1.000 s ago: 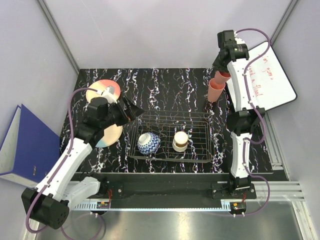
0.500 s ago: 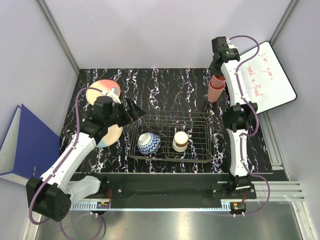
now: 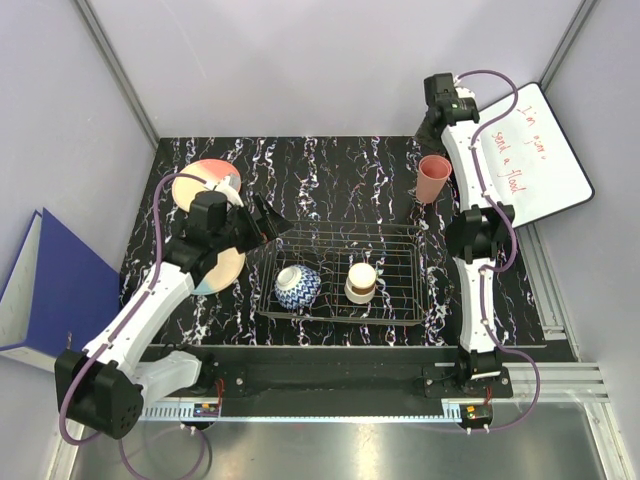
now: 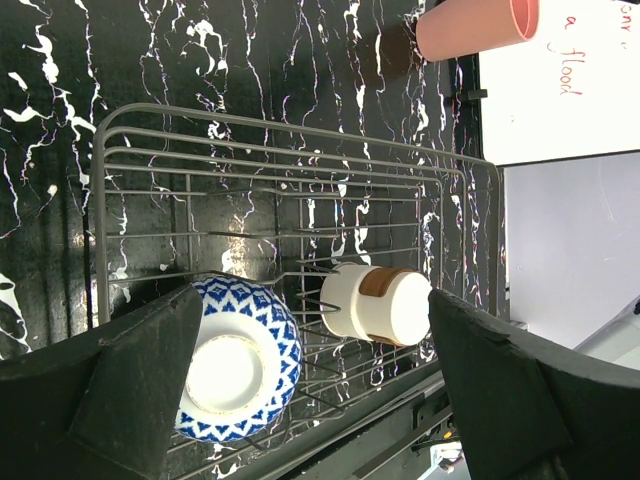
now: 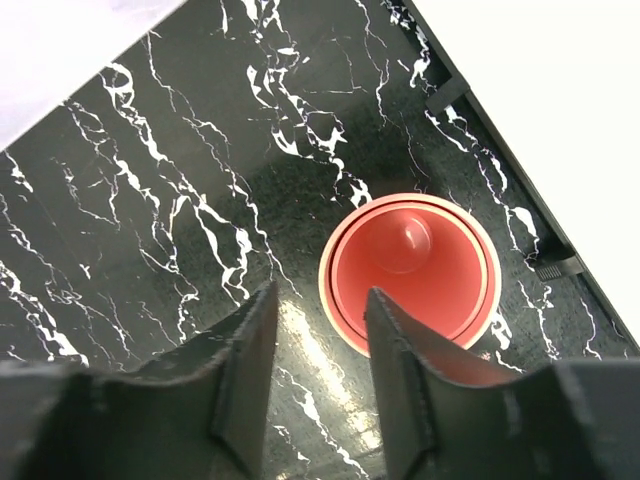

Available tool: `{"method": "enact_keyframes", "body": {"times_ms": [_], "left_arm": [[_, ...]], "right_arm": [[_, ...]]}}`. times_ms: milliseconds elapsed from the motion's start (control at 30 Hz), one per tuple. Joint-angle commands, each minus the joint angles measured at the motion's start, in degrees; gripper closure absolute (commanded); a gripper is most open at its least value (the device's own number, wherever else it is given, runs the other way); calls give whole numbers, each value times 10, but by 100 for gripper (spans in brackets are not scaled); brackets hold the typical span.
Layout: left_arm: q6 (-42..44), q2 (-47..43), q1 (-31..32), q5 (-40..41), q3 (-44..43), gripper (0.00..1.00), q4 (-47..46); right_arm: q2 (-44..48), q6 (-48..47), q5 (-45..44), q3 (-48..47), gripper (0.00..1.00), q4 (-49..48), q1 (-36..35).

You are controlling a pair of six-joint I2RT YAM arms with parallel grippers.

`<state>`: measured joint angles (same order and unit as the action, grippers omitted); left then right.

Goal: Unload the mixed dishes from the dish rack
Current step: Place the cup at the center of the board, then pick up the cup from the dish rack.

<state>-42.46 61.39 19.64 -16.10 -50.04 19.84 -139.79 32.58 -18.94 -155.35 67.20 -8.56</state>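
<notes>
The dish rack [image 3: 400, 232] stands on the black marbled table and holds the blue-and-white bowl [image 3: 298, 286] and the cream cup with brown band [image 3: 360, 281]. Both lie in the rack [image 4: 270, 150] in the left wrist view: the bowl [image 4: 235, 360] bottom-up, the cup [image 4: 375, 303] standing on end. My left gripper [image 3: 272, 226] is open and empty over the rack's left end [image 4: 320, 400]. Two nested pink cups [image 3: 432, 178] stand upright at the back right. My right gripper [image 5: 315, 350] is opening and empty above them [image 5: 410, 270]. A pink/cream plate [image 3: 205, 180] and a blue/cream plate [image 3: 228, 268] lie left, partly hidden by my left arm.
A whiteboard with red writing [image 3: 540, 150] leans at the right, close to the pink cups. A blue binder [image 3: 50, 290] lies outside the table at the left. Grey walls close in the back and sides. A metal rail [image 3: 330, 405] runs along the near edge.
The pink cup that my right gripper held now sits nested in the other pink cup, and the right gripper has let go and is still opening above it. My left arm barely moved.
</notes>
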Motion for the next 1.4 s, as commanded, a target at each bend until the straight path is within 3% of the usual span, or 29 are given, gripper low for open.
{"method": "enact_keyframes", "body": {"times_ms": [0,167,267,300,333,367,400,433,467,633,733,967,1100,1367], "left_arm": [[2,-4,0,-4,0,1,-28],[6,-7,0,-3,-1,1,-36],[23,1,7,1,-14,1,-37],[29,3,14,7,-18,1,-34],[43,6,30,25,-23,1,-24],[50,8,41,40,-35,1,-17],[57,9,56,59,-41,1,-9],[74,10,93,108,-47,1,6],[82,12,115,131,-60,1,14],[127,50,252,209,-100,1,41],[138,83,301,226,-125,1,44],[156,222,351,200,-188,1,33],[157,295,382,231,-233,1,45],[144,363,385,241,-262,1,50]], "right_arm": [[69,-3,-1,-29,50,-21,2],[141,2,65,-27,48,-43,-5],[266,-54,143,102,46,-157,-47],[356,-67,177,225,41,-200,-65],[409,-79,203,301,34,-310,-93],[464,-85,227,387,24,-384,-107],[572,-77,268,561,12,-459,-115],[620,-61,290,633,1,-578,-118],[659,-34,297,687,0,-600,-119],[803,7,312,861,0,-575,-139],[879,24,295,941,0,-564,-153],[998,50,297,1053,0,-559,-154],[1022,56,304,1073,0,-545,-153],[1043,59,312,1102,0,-537,-154]]}}
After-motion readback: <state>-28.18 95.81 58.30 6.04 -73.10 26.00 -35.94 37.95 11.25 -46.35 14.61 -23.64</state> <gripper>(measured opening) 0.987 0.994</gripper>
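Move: The white cup in the rack lies about 20 cm to the right of the left hand, 5 cm back and 15 cm below it. The blue-patterned bowl stands at nearly the cup's distance back, only some 6 cm to that hand's right. From the right hand, the white cup is roughly 34 cm back, 21 cm left and 13 cm down; the nested pink cups sit just below that hand, about 3 cm back and straight in line sideways. Left hand swings about 20 cm right and down towards the white cup; right retreats back 35 cm, opening fully. ##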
